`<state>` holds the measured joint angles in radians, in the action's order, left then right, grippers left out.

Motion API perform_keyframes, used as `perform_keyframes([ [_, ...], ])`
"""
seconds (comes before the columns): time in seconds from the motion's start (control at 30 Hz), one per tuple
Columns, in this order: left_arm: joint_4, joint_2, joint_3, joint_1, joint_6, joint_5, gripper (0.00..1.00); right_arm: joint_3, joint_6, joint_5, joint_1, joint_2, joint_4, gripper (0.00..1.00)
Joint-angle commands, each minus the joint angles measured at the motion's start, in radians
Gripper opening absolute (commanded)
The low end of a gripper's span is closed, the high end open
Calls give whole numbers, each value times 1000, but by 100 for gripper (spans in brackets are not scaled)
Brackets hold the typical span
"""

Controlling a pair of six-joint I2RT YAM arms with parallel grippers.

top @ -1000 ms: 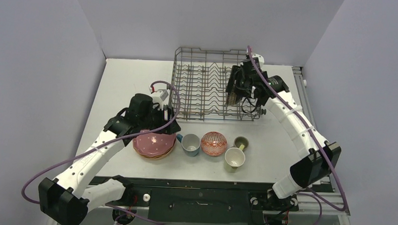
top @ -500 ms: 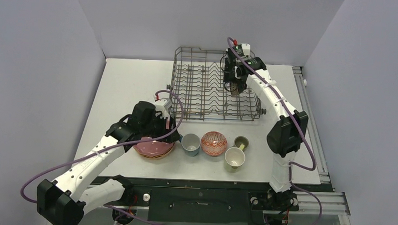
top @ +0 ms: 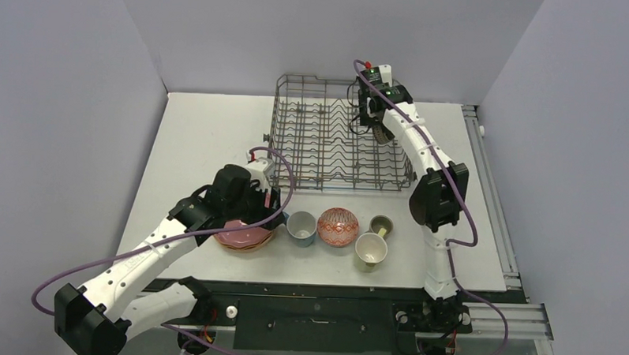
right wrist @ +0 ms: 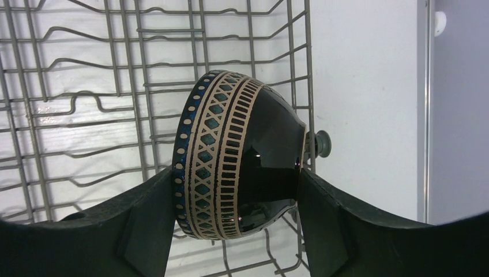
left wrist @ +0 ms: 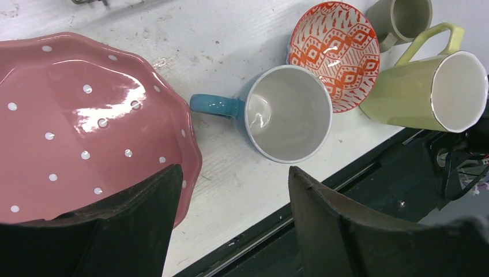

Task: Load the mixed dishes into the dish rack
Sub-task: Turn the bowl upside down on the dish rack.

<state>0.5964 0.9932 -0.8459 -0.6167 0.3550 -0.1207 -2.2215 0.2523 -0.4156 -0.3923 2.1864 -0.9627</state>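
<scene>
My right gripper (top: 378, 129) is shut on a dark-brown bowl (right wrist: 230, 156) with tan and blue banding. It holds the bowl on edge over the far right part of the dish rack (top: 280, 133), whose grey wires (right wrist: 308, 52) show behind the bowl. My left gripper (left wrist: 233, 173) stands open low over the table's near edge. Its left finger is above the rim of the pink dotted plate (left wrist: 86, 121), which tops a stack of plates (top: 242, 236). To the right of that stack are a light-blue mug (left wrist: 286, 112), a red patterned bowl (left wrist: 340, 52), a pale-yellow mug (left wrist: 427, 92) and an olive mug (left wrist: 403, 17).
The mugs and the red patterned bowl (top: 338, 226) sit in a row in front of the rack, near the table's front edge. Grey walls close in the table on three sides. A purple cable loops from each arm.
The right arm has carried the bowl from the rack's right front toward its far right corner. The left gripper has shifted slightly right and nearer over the plate stack.
</scene>
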Motion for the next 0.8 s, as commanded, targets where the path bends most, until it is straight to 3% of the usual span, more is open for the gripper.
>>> perform_keyframes([
  [0.0, -11, -9, -11, -5, -17, 21, 65, -92, -88, -90, 11, 26, 87, 0],
  [0.77, -13, 16, -15, 5, -20, 33, 65, -124, -294, -150, 13, 179, 221, 0],
])
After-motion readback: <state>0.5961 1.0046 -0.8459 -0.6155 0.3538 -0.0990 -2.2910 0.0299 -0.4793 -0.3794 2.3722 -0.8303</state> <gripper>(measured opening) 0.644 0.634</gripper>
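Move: The right hand holds the brown bowl on its side, mouth to the left, over the dish rack. Its place in the far right part of the rack lies about 6 cm ahead, 1 cm right and 11 cm below that hand. The rack's right wall runs some 7 cm to the right, level with the hand and 9 cm below it; the rack's far right corner is about 13 cm ahead and 7 cm right. From the idle left hand the place is roughly 35 cm ahead, 31 cm right, 9 cm below. The right hand keeps its grip on the bowl across rim and base and lowers it about 5 cm while reaching nearly as far forward, deeper into the far right part of the rack; the forward reach leads at first, then the sinking takes over. On the way it rolls some 10 degrees left side down, the wrist leaning over to the left and the bowl's mouth tipping further towards the rack wires, with a slight counter-clockwise turn. ##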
